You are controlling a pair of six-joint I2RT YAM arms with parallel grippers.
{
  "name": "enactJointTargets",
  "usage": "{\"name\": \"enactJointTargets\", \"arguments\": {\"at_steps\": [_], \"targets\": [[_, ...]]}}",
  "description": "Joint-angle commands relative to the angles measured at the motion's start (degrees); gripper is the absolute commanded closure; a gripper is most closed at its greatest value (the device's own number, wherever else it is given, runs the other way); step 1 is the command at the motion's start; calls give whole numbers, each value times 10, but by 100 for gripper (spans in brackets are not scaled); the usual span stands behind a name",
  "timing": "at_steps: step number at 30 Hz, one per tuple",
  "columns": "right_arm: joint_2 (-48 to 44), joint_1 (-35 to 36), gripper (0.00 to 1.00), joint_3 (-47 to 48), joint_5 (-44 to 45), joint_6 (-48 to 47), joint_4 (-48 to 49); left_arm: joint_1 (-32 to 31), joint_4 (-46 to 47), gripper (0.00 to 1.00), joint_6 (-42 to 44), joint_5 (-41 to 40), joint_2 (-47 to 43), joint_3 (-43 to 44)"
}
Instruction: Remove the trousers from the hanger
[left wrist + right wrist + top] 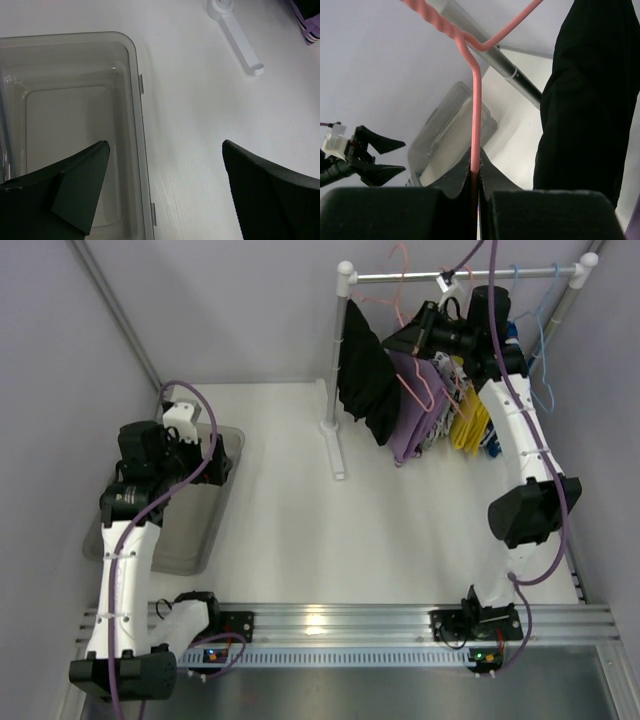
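The black trousers (365, 375) and the lilac trousers (408, 425) hang side by side on the rack rail (470, 275). A pink wire hanger (413, 380) carries the lilac pair. My right gripper (405, 340) is up at the rail, shut on the pink hanger (476, 100). In the right wrist view the wire runs straight down between the closed fingers of my right gripper (475, 160), with the black trousers (590, 100) just to the right. My left gripper (165, 150) hangs open and empty over the rim of the clear bin (132, 50).
A yellow garment (470, 425) and blue hangers (540, 330) hang further right on the rail. The rack's white post (335, 370) and foot (240, 40) stand on the table between the bin (215, 510) and the clothes. Walls close in on both sides.
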Motion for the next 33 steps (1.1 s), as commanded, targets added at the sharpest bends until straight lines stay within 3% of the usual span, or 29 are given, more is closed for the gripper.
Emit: {"name": "enactJointTargets", "arguments": {"at_steps": [1,8,12,21,28,33], "targets": [[-67,-25,100,7,-28,63,154,-1,55,1,-1,18,-1,11],[-122,-52,100,-32,-49,88,152,-1,72,1,17,37,14,33],[-189,-54,100,-140,-51,89,166,-2,103,1,38,63,14,41],[-313,-53,100,-270,-49,102,152,-21,184,1,63,139,11,40],[-391,-40,100,-346,-10,179,195,-138,246,1,83,32,-4,-6],[-420,-3,100,-392,48,221,209,-345,339,1,112,-165,-15,-67]]}}
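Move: My right hand already pinches the pink hanger with the black trousers; the trousers' middle hangs about 5 cm ahead, 5 cm left and 15 below it. The rail is some 8 cm ahead and 12 above, the purple trousers about 3 cm ahead, 5 right and 20 below; clear space lies 17 cm back and 4 right. From my left hand the black trousers are roughly 24 cm ahead and 33 right, about level. My right hand keeps its pinch on the hanger, raises it about 5 cm while drifting right to clear the rail, then draws it some 16 cm back into the open in front of the rack. My left hand, open and empty, rises and edges forward, then swings about 13 cm right towards the black trousers, fingers tipping up and turning clockwise some 25 degrees. ##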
